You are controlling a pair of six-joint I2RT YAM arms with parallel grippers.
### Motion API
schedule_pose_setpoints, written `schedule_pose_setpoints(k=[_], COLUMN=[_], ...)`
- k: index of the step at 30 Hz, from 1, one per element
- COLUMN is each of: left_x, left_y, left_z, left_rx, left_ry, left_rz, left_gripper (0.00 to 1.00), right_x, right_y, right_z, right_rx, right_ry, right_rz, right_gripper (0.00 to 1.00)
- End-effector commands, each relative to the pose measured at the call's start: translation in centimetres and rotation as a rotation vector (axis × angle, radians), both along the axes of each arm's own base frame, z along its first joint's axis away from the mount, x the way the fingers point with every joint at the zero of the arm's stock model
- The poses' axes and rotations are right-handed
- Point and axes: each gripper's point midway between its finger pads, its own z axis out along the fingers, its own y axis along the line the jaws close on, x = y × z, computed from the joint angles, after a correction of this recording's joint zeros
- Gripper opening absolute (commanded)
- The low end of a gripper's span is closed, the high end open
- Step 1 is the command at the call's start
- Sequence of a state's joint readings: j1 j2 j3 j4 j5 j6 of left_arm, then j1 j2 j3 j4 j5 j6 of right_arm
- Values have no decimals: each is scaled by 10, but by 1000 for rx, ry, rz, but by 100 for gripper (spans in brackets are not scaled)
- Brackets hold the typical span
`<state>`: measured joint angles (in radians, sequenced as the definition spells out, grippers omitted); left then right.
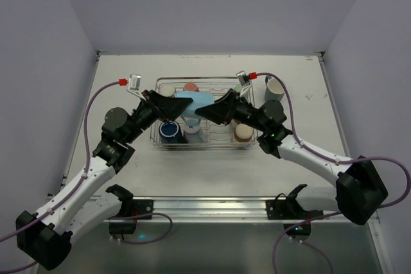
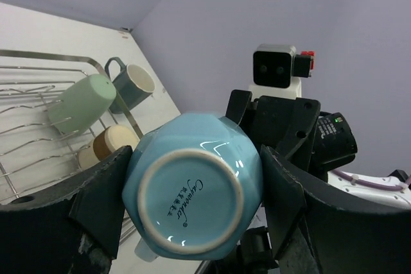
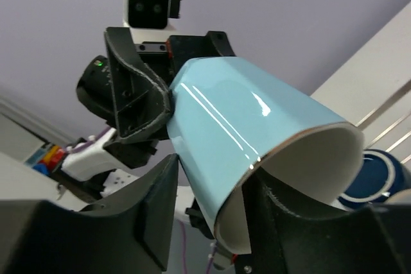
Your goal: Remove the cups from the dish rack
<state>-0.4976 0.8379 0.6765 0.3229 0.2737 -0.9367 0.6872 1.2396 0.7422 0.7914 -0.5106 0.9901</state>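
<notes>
A light blue cup (image 1: 192,104) hangs on its side above the dish rack (image 1: 205,147). My left gripper (image 2: 192,194) is shut on its body near the base, one finger on each side. My right gripper (image 3: 212,203) straddles the cup's rim (image 3: 289,152), with one finger inside the mouth and one outside. It is still open, and a gap shows beside the wall. In the rack stand a navy cup (image 1: 170,131), a salmon cup (image 1: 191,86), a mint green cup (image 2: 77,104) and a brown-and-cream cup (image 1: 243,133).
A grey mug (image 1: 276,88) stands on the table just right of the rack's far corner. The rack's wire prongs (image 2: 26,94) rise below the two grippers. Both arms meet nose to nose over the rack's middle.
</notes>
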Motion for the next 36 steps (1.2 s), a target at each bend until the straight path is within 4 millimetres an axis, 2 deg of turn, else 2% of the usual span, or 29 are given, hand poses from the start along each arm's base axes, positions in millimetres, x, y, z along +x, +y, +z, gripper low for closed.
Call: schedule_pose_setpoints(k=[1, 2, 4, 5, 6, 7, 8, 9, 10, 11, 12, 13, 14, 16, 18, 21, 22, 23, 24, 25, 26, 29, 30, 31, 32, 33, 34, 35, 36], left_x=[-18, -18, -19, -19, -18, -11, -8, -7, -2, -2, -3, -2, -3, -4, -8, -12, -13, -13, -14, -13, -12, -10, -10, -10, -11, -12, -15, -16, -17], left_y=[2, 1, 0, -1, 0, 4, 8, 13, 23, 28, 34, 45, 51, 65, 73, 90, 97, 99, 102, 104, 104, 106, 106, 105, 103, 101, 97, 96, 96], left_z=[59, 57, 53, 48, 51, 37, 34, 47, 35, 34, 45, 30, 27, 27, 7, -26, -37, -51, -57, -62, -74, -90, -92, -93, -95, -95, -97, -100, -101], left_rx=[-159, -158, -147, -122, -102, -14, 35, 64, 161, 203, 225, 318, 355, 430, 509, 635, 682, 714, 733, 744, 762, 784, 785, 783, 784, 783, 778, 778, 776], left_ry=[-158, -154, -154, -143, -148, -126, -122, -148, -139, -140, -165, -134, -131, -146, -113, -76, -64, -46, -47, -42, -28, -23, -27, -34, -35, -40, -43, -40, -42], left_rz=[-59, -62, -67, -70, -58, -14, 17, 49, 103, 129, 156, 195, 214, 267, 273, 302, 317, 315, 319, 326, 322, 328, 327, 319, 307, 294, 269, 260, 253], left_gripper=[8, 13, 29, 58, 72, 90, 95, 98, 100, 100, 100, 100, 100, 100, 100, 100, 100, 100, 100, 100, 100, 100, 100, 100, 100, 100, 100, 100, 100], right_x=[-19, -24, -27, -29, -29, -32, -28, -24, -20, -15, -5, 0, 9, 26, 42, 73, 88, 98, 107, 119, 126, 155, 162, 170, 184, 191, 201, 214, 220], right_y=[4, 4, 5, 4, 3, -1, 0, -1, -3, -6, -10, -14, -21, -34, -58, -112, -137, -168, -186, -215, -243, -307, -318, -328, -345, -352, -362, -373, -385], right_z=[46, 53, 56, 59, 59, 62, 56, 55, 56, 45, 43, 49, 32, 25, 17, 6, 16, 3, -1, 7, -1, -7, -8, 9, -11, -13, 1, -26, -33], right_rx=[140, 166, 183, 194, 197, 199, 158, 135, 107, 28, -5, -36, -141, -220, -320, -462, -490, -582, -630, -657, -733, -833, -847, -832, -893, -915, -915, -997, -1025], right_ry=[-101, -113, -116, -121, -117, -129, -128, -133, -135, -132, -130, -142, -122, -109, -90, -32, -25, 18, 34, 52, 94, 181, 206, 204, 269, 290, 288, 359, 391], right_rz=[104, 129, 150, 158, 154, 143, 117, 88, 57, 10, -55, -94, -142, -239, -325, -521, -644, -741, -812, -923, -1022, -1227, -1244, -1276, -1285, -1291, -1319, -1302, -1316], right_gripper=[44, 43, 21, 12, 3, 0, 0, 0, 0, 0, 0, 0, 0, 0, 0, 0, 0, 0, 0, 0, 0, 0, 0, 0, 0, 0, 0, 0, 0])
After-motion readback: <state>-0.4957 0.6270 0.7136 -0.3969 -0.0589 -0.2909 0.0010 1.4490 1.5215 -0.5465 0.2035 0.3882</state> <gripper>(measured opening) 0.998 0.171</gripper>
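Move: The light blue cup is in the left gripper, its middle about 1 cm ahead and 4 cm to the right. From the right hand it lies some 5 cm left, 1 cm ahead and 1 cm up, with its rim between the open fingers. The slate mug stands on the table about 27 cm ahead of the right hand, 30 cm right and 22 cm below. The navy cup in the rack is roughly 3 cm ahead of the left hand, 7 cm left and 18 cm down. Close the right fingers on the light blue cup's rim, one finger inside, then open the left to let go of its base. Carry the cup some 35 cm right and 20 cm forward with the right hand, over the table by the slate mug, turning clockwise about 70 degrees. Draw the left gripper left, first up, then down towards the navy cup, fingers tipping downward. ##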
